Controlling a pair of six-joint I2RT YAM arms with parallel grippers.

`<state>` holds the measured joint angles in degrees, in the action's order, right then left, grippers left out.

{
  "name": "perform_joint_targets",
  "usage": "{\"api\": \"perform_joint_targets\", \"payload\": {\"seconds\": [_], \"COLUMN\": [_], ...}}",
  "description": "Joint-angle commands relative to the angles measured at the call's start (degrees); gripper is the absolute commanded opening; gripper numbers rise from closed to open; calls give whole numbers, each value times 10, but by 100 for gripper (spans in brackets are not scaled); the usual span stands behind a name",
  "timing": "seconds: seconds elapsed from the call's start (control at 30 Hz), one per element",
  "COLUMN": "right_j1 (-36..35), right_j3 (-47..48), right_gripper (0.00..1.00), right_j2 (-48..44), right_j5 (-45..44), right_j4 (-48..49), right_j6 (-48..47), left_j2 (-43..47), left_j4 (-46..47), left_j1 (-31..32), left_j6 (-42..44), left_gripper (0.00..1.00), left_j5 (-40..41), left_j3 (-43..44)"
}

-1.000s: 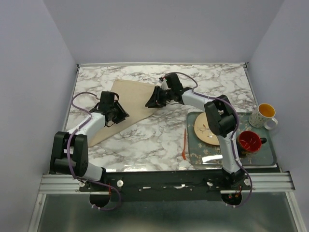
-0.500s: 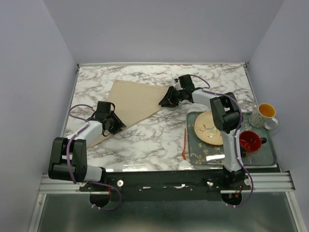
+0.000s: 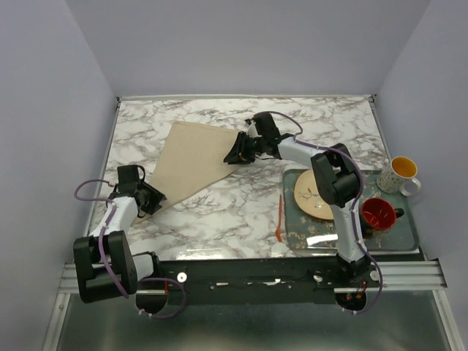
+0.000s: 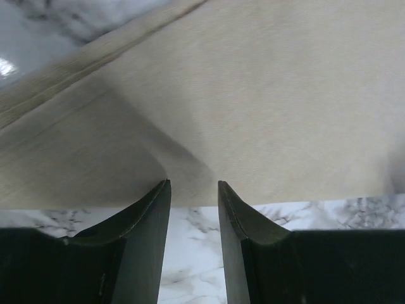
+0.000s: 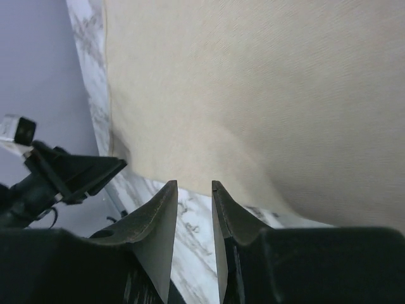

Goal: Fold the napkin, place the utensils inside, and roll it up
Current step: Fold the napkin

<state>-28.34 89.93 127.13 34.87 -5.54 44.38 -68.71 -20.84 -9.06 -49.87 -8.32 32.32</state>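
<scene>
The tan napkin (image 3: pixel 194 157) lies flat on the marble table as a long folded triangle, pointing toward the near left. My left gripper (image 3: pixel 152 199) sits at its near-left tip, open; in the left wrist view the napkin (image 4: pixel 266 95) edge lies just past the gripper (image 4: pixel 193 183), with bare marble between the jaws. At the napkin's right corner my right gripper (image 3: pixel 232 156) is open too, and in its wrist view the gripper (image 5: pixel 194 182) reaches the cloth (image 5: pixel 253 82) edge with nothing held. The orange utensil (image 3: pixel 278 217) lies beside the tray's left rim.
A patterned tray (image 3: pixel 351 235) at the near right carries a round tan plate (image 3: pixel 314 196) and a red cup (image 3: pixel 379 213). A white mug with a yellow inside (image 3: pixel 401 173) stands at its far right corner. The left arm (image 5: pixel 57 174) shows in the right wrist view.
My left arm has drawn back toward the near left, off the cloth to its tip. My right gripper swung right, then back left to the napkin's right corner.
</scene>
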Motion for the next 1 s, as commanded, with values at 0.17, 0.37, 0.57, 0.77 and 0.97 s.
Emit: {"api": "perform_joint_targets", "payload": {"seconds": [0.17, 0.37, 0.57, 0.77, 0.97], "right_j1": [38, 69, 136, 178, 211], "right_j3": [-43, -23, 3, 29, 64], "right_gripper": [37, 39, 44, 43, 40], "right_j2": [19, -26, -34, 10, 49], "right_j5": [5, -38, -63, -60, -54], "right_j4": [18, -23, -54, -69, -83], "right_j6": [11, -55, -72, -68, -37], "left_j2": [9, 64, 45, 16, 12], "left_j4": [-58, -85, -86, -102, -110], "left_j1": [-53, -54, -54, -71, -137], "left_j6": [8, 42, 36, 24, 17], "left_gripper": [45, 45, 47, 46, 47], "left_j5": [26, 42, -5, 37, 57], "left_j3": [-46, 4, 34, 34, 6]}}
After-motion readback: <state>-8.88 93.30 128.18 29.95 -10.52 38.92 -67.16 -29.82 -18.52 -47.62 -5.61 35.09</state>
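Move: The right hand is headed for the napkin's right corner, about 12 cm ahead of it, 18 cm to its right and some 4 cm below. The plate lies 15 cm back and 31 cm to that hand's right; the red utensil 25 cm back and 16 cm right. From the left hand, the napkin's near-left corner is roughly 9 cm back, 10 cm left and 2 cm below. Rightward and forward along the fold, the right hand sweeps about 20 cm net to the napkin's right corner, after a short back-left start; it dips some 3 cm, rises again and turns about 20 degrees clockwise. The left hand sinks back, bobs up, and shifts about 5 cm left towards the near-left corner. Both keep their fingers part-open, gripping nothing. ##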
